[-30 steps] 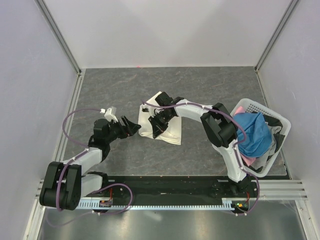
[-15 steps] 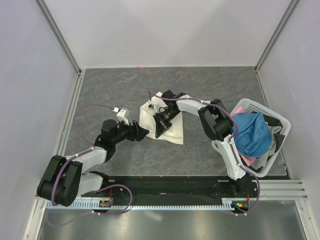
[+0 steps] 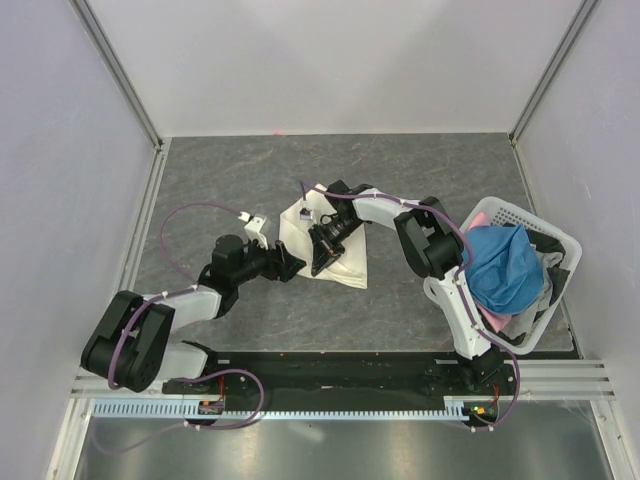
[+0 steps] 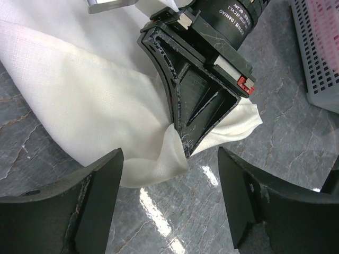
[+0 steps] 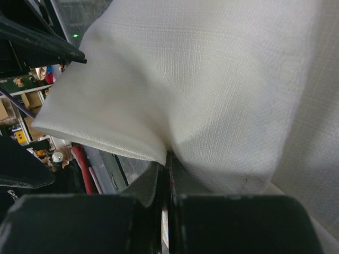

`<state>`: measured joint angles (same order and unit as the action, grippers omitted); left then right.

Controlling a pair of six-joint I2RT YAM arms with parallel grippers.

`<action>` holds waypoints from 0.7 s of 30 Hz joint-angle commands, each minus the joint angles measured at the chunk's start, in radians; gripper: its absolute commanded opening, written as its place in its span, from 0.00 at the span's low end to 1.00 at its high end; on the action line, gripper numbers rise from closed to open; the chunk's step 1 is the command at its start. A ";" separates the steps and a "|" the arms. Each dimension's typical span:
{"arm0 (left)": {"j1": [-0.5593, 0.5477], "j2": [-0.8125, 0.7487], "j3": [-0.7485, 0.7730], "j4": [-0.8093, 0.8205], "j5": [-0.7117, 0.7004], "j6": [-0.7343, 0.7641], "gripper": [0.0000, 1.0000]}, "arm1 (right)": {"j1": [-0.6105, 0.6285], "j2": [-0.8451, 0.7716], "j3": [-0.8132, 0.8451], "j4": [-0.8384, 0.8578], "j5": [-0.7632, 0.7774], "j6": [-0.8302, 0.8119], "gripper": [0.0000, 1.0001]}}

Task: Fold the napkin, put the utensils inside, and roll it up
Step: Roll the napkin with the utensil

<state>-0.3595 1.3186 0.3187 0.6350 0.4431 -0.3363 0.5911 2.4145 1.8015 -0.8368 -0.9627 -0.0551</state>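
The cream-white napkin (image 3: 340, 258) lies crumpled on the grey table, just left of centre. My right gripper (image 3: 322, 262) is shut on a fold at its near-left edge, with the cloth pinched between the closed jaws (image 5: 168, 164). In the left wrist view the napkin (image 4: 79, 95) spreads to the upper left, and the right gripper's black fingers (image 4: 196, 106) pinch its corner. My left gripper (image 4: 169, 182) is open, low over bare table, just short of that pinched corner, with nothing between its fingers. In the top view it (image 3: 292, 268) sits just left of the napkin. The utensils are out of view.
A white plastic basket (image 3: 548, 232) stands at the right edge, holding a blue cloth (image 3: 505, 265) and a pink cloth (image 3: 482, 218). Its corner (image 4: 318, 53) shows in the left wrist view. White walls enclose the table on three sides.
The left gripper has reached rightward, up to the napkin's near-left corner. The right gripper, still pinching the cloth, has shifted a little, bunching the napkin.
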 commanded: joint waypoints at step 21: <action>-0.032 0.091 0.121 -0.087 -0.164 0.049 0.02 | -0.022 0.028 0.051 -0.016 -0.005 0.000 0.00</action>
<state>-0.3874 1.4006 0.3943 0.5896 0.3557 -0.3126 0.5850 2.4287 1.8183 -0.8558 -0.9775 -0.0494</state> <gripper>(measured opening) 0.125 0.020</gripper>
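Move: The napkin's raised near edge stands between the left hand's open fingers, about 2 cm ahead of the hand point and 1 cm below. The right gripper's fingertips, already pinching the same edge, are some 4 cm to its right and 1 cm back. The napkin's folded body is centred roughly 5 cm ahead and 6 cm to the right. From the right hand, the left hand's spot on the edge lies about 3 cm ahead and 4 cm left. The left fingers, wide open at first, close nearly shut and come to pinch the napkin's near edge just left of where the right gripper has it. Meanwhile the left hand eases some 2 cm forward and about 1 cm down, hardly turning. The right hand stays put, keeping its shut grip on the edge. ##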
